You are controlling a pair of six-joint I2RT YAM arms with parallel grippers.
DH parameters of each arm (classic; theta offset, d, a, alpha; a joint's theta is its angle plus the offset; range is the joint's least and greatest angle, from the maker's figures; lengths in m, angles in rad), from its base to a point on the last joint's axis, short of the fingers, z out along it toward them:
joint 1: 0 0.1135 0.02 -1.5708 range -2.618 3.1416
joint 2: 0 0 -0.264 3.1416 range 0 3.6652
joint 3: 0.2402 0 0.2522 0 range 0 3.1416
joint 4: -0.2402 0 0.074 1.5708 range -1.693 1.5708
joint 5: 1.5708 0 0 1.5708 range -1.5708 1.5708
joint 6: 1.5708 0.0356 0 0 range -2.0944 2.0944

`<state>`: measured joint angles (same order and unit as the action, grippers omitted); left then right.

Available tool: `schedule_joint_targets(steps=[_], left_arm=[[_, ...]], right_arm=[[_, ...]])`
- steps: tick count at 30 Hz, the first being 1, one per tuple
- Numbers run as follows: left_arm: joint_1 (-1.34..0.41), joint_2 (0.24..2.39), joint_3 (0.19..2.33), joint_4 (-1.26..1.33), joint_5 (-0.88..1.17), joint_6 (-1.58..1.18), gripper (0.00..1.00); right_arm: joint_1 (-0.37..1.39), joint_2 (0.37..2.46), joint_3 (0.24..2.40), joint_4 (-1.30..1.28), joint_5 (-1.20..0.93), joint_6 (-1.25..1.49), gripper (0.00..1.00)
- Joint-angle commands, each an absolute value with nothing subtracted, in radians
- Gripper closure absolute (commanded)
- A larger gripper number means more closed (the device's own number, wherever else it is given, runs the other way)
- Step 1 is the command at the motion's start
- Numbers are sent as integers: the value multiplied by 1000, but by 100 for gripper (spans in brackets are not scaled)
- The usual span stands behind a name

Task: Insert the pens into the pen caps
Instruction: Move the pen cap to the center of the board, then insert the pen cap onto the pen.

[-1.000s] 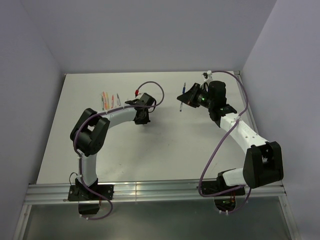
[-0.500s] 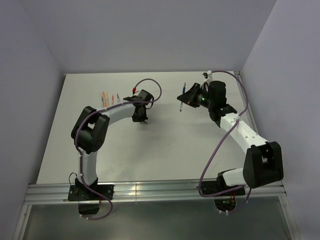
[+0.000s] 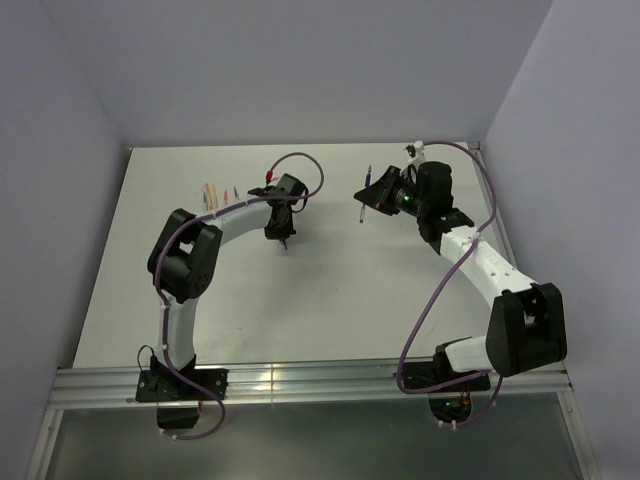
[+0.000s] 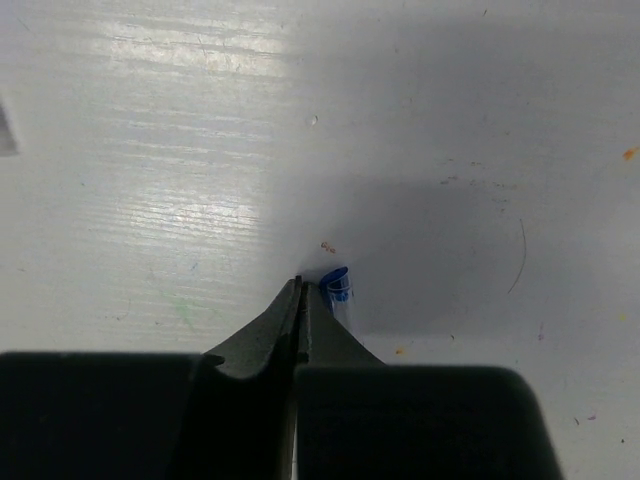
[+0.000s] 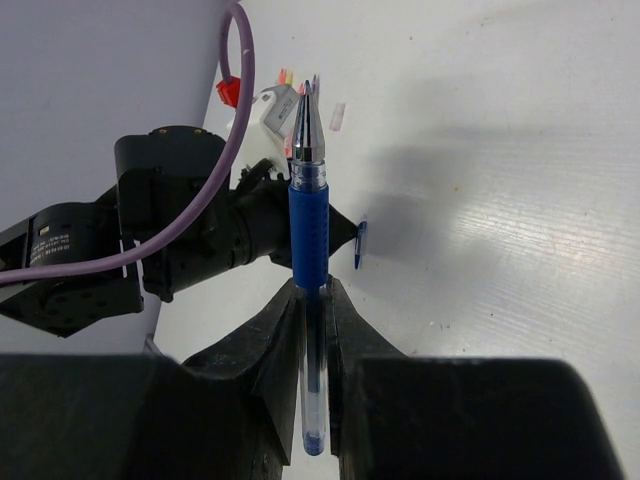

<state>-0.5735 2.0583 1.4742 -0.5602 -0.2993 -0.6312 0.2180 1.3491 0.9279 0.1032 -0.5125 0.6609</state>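
My right gripper (image 5: 315,290) is shut on a blue pen (image 5: 309,215), whose silver tip points toward the back of the table. From above, this pen (image 3: 366,196) hangs over the back right of the table in my right gripper (image 3: 372,200). My left gripper (image 4: 300,285) points down at the table with its jaws pressed together. A small blue and clear pen cap (image 4: 337,285) sits against the outer side of its right finger, not between the jaws. The right wrist view shows the same cap (image 5: 360,243) at the left gripper's tip.
Several thin orange, red and pink pens (image 3: 215,195) lie at the back left of the table. They show behind the left arm in the right wrist view, with a small pale cap (image 5: 338,115) near them. The purple cable (image 3: 305,165) loops over the left wrist.
The left arm has swung its wrist slightly back and tipped the gripper down toward the table. The right arm and its pen have not moved.
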Motion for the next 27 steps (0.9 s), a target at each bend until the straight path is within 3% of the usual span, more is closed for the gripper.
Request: schedule_joint_targets(steps=[1,6,10,27], left_arm=[[-563,2054,1490,-569,-328,-624,92],[-561,1999,1480,-571,-365,-627,72],[-563,1957,1482,-565,-376,-632,65],[-646,2045,1583,-624,-397,-607,59]], right_arm=[[210,1318,934,138,-514,653,100],[210,1313,934,138,-515,653,100],[210,1310,933,141,-515,655,100],[207,1295,928,140,-520,658,100]])
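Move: The pen cap lies on the table right against the left hand's shut fingertips, its middle about 1 cm to their right, 2 cm back towards the base and 1 cm lower. A clear cap is some 7 cm ahead and 7 cm to the left of that hand, with a dark pen about 7 cm ahead and 10 cm left, both at table height. For the right hand, which holds the blue pen, the pen cap lies about 17 cm left, roughly level and some 21 cm below. The left hand stops nudging the pen cap and spreads its shut fingers to a bit under half open, easing about 1 cm left and forward as it begins to lift straight off the cap's side. Still rising to some 3.5 cm in all, it then swings back about 3 cm to the right and slightly back, which brings the open fingers over the pen cap, pointing down and a little forward, while the right hand keeps its hold on the blue pen. ##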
